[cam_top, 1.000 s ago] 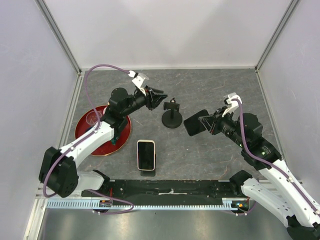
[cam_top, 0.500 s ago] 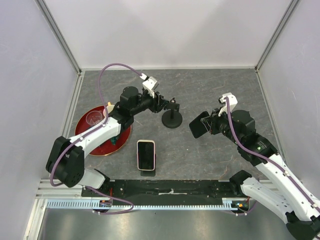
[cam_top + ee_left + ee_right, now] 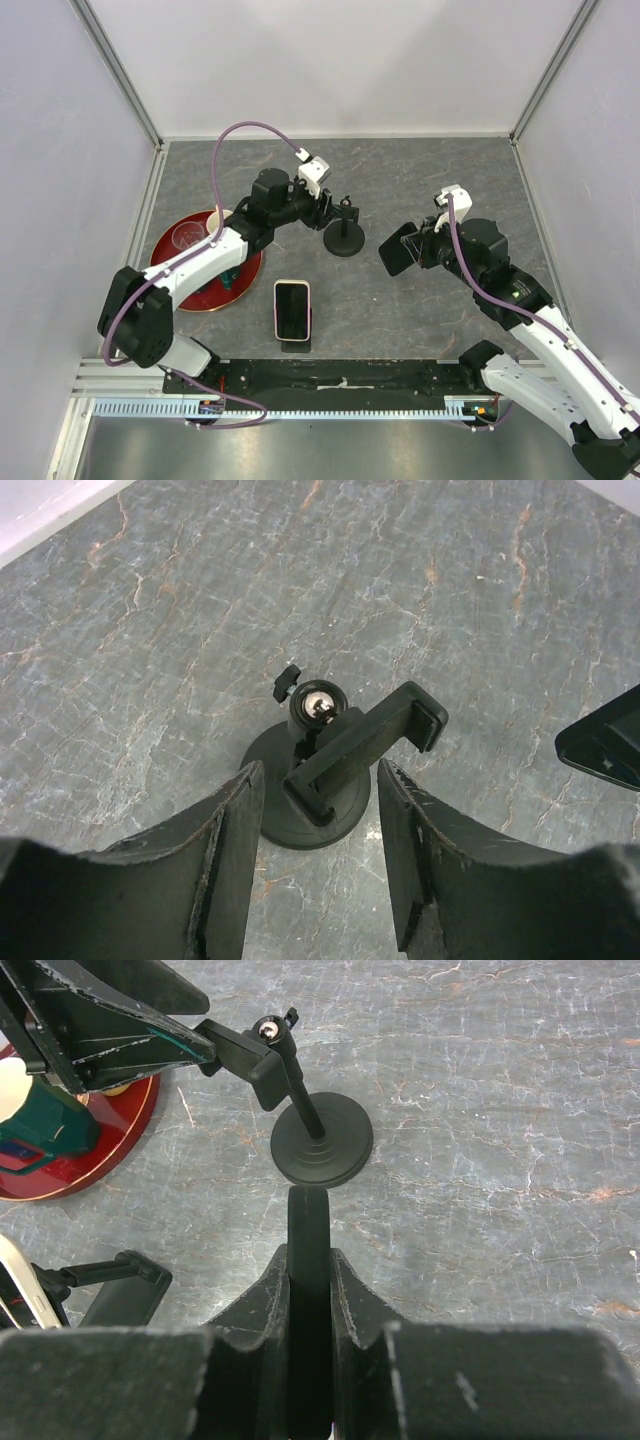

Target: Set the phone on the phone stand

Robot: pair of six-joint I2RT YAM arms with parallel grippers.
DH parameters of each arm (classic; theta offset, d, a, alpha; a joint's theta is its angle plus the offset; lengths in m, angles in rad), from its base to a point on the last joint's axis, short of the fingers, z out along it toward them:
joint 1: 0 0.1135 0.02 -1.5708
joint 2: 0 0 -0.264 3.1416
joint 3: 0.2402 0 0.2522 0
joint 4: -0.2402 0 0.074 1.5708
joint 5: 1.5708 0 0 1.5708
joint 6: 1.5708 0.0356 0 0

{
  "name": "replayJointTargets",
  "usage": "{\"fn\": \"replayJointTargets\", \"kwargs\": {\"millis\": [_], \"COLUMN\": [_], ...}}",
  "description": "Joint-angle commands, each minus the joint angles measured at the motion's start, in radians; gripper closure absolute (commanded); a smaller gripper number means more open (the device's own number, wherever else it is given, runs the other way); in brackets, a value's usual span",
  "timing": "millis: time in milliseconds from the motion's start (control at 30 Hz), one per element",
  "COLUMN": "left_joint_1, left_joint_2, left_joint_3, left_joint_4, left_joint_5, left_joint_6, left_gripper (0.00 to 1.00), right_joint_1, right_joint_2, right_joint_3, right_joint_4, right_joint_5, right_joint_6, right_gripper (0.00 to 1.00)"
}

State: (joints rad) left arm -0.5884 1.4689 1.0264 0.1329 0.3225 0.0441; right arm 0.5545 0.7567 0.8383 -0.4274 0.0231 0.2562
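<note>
The black phone stand [image 3: 344, 236] stands mid-table, a round base with a tilted clamp [image 3: 362, 742] on a ball head. My left gripper [image 3: 327, 210] is open at the stand's left side, and the clamp's near end lies between its fingertips [image 3: 250, 785] without being gripped. To the right of the stand, my right gripper [image 3: 420, 247] is shut on a black phone [image 3: 397, 249]. It holds the phone on edge above the table, and the free end [image 3: 308, 1222] points at the stand's base [image 3: 322, 1146].
A red plate [image 3: 172, 276] at the left holds a clear cup [image 3: 186, 236] and a green item [image 3: 231, 283]. A second phone in a white case [image 3: 292, 309] rests on another stand near the front edge. Grey walls enclose the table.
My left gripper has moved down to the stand's clamp and opened wider. My right arm turned the phone and drew it slightly lower, then held still.
</note>
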Motion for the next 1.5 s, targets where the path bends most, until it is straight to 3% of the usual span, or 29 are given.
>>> {"fn": "replayJointTargets", "kwargs": {"millis": [0,600,800,967,1133,1200,1467], "left_joint_1": [-0.005,-0.005,-0.005,-0.005,-0.005,-0.004,0.028], "left_joint_2": [0.024,0.057,0.062,0.062,0.047,0.034,-0.071], "left_joint_3": [0.067,0.121,0.118,0.112,0.072,0.060,-0.003], "left_joint_4": [-0.052,-0.161,-0.147,-0.138,-0.079,-0.067,-0.113], "left_joint_5": [-0.054,0.040,0.006,0.004,-0.025,-0.010,0.268], "left_joint_6": [0.053,0.082,0.082,0.079,0.103,0.126,0.207], "left_gripper": [0.45,0.52,0.64,0.67,0.90,0.98,0.98], "right_joint_1": [0.001,0.001,0.001,0.001,0.004,0.005,0.107], "right_joint_2": [-0.007,0.033,0.050,0.093,0.167,0.199,0.312], "right_joint_3": [0.059,0.051,0.059,0.084,0.145,0.171,0.294], "right_joint_4": [0.095,0.130,0.133,0.128,0.113,0.102,0.075], "right_joint_5": [-0.008,-0.020,-0.058,-0.092,-0.133,-0.158,-0.273], "right_joint_6": [-0.012,-0.015,-0.025,-0.046,-0.107,-0.135,-0.282], "right_gripper": [1.00,1.00,1.00,1.00,1.00,1.00,1.00]}}
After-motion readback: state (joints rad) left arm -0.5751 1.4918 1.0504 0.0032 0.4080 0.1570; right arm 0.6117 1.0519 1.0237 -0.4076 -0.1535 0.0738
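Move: The phone stand's clamp is about 4 cm right of the left hand, 1 cm ahead and 3 cm lower. The right hand already grips the black phone; from it the clamp lies roughly 15 cm left, 11 cm ahead and 6 cm lower. The white-edged phone on the other stand sits some 29 cm left of the right hand, 10 cm back and 14 cm lower. Left sinks about 2.5 cm and pinches the clamp's left end; right brings the phone 6 cm left towards it. ##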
